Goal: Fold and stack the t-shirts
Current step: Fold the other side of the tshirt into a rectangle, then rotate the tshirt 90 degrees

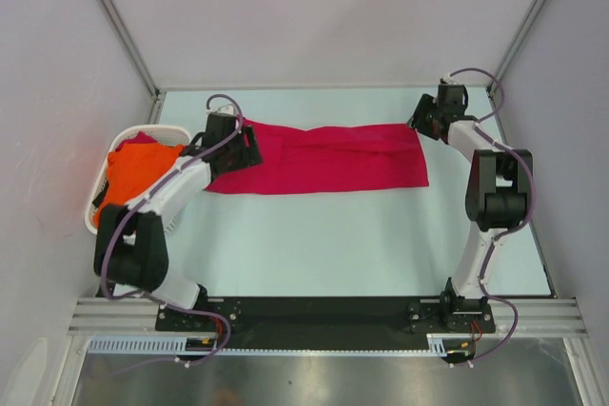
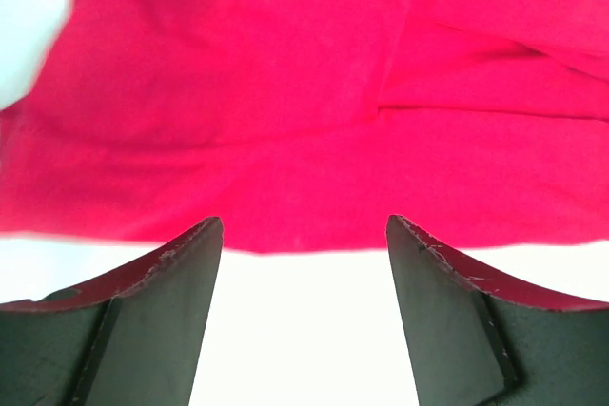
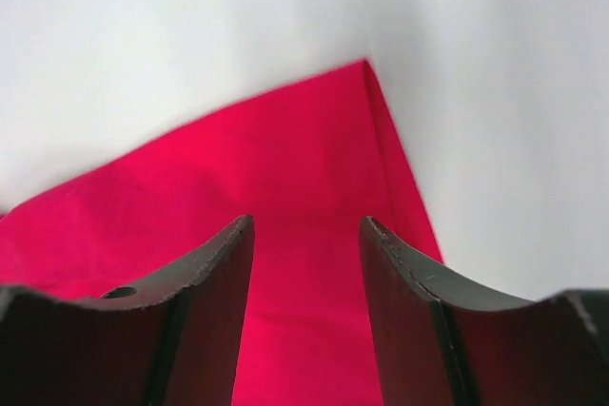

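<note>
The crimson t-shirt [image 1: 324, 157] lies flat as a long folded band across the far half of the table. My left gripper [image 1: 243, 146] hovers at its left end, jaws wide open and empty; in the left wrist view the fingertips [image 2: 205, 235] reach the cloth's near edge [image 2: 285, 92]. My right gripper [image 1: 420, 123] is at the band's far right corner, open with nothing gripped. The right wrist view shows the red cloth [image 3: 285, 159] lying beneath and between the fingers [image 3: 306, 221]. The orange t-shirt [image 1: 138, 168] sits bunched in the basket.
A white oval plastic basket [image 1: 94, 219] stands at the left edge of the table, beside the left arm. Walls enclose the table on the left, far and right sides. The arm bases sit on a black rail at the near edge.
</note>
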Available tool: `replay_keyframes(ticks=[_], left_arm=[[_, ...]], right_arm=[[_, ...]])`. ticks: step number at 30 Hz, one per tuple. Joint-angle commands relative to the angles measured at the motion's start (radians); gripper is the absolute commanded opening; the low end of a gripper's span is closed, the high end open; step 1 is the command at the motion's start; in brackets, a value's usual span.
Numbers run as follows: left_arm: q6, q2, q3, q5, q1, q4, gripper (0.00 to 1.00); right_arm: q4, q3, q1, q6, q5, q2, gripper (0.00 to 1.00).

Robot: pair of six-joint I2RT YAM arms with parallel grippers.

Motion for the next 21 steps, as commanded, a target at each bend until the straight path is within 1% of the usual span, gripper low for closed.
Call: replay_keyframes(ticks=[1, 2, 5, 7, 13, 16, 21], left_arm=[[-0.035, -0.188, -0.137, -0.089, 0.003, 0.050, 0.76], [-0.050, -0.234, -0.161, -0.106, 0.002, 0.044, 0.76], [-0.061, -0.297, -0.236, -0.155, 0.001, 0.022, 0.76], [-0.088, -0.310, -0.265, -0.176, 0.001, -0.010, 0.76], [-0.197, -0.290, -0.302, -0.183, -0.002, -0.102, 0.76], [-0.236, -0.281, -0.331, -0.175, -0.009, -0.104, 0.76], [-0.253, -0.255, -0.354, -0.163, -0.028, -0.101, 0.76]], right_arm=[[-0.041, 0.159, -0.064, -0.036, -0.109, 0.146, 0.54], [-0.053, 0.191, -0.073, -0.028, -0.119, 0.164, 0.54], [-0.044, 0.214, -0.119, -0.016, -0.165, 0.220, 0.54], [-0.034, 0.225, -0.139, -0.005, -0.201, 0.253, 0.54], [-0.040, 0.266, -0.147, 0.012, -0.284, 0.330, 0.54], [-0.035, 0.274, -0.144, 0.019, -0.320, 0.352, 0.54], [-0.044, 0.300, -0.130, 0.023, -0.354, 0.399, 0.55]])
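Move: The half-folded t-shirt's far-right corner is about 9 cm ahead of the right gripper, 2 cm to its right and 8 cm below. Its near-right corner lies some 10 cm back and 3 cm right of that gripper. From the left gripper, the shirt's near-left corner is roughly 4 cm back, 13 cm left and 9 cm below; the basket's middle is about 30 cm left and 1 cm back. Lower the right gripper about 6.5 cm and carry it 5 cm forward to the t-shirt's far-right corner, swinging out to the right and then partly back left while its left side rolls up. Meanwhile draw the left gripper back about 10 cm and somewhat left, past the near edge towards the near-left corner, rising slightly and then sinking, turning counter-clockwise. Keep both grippers open. ##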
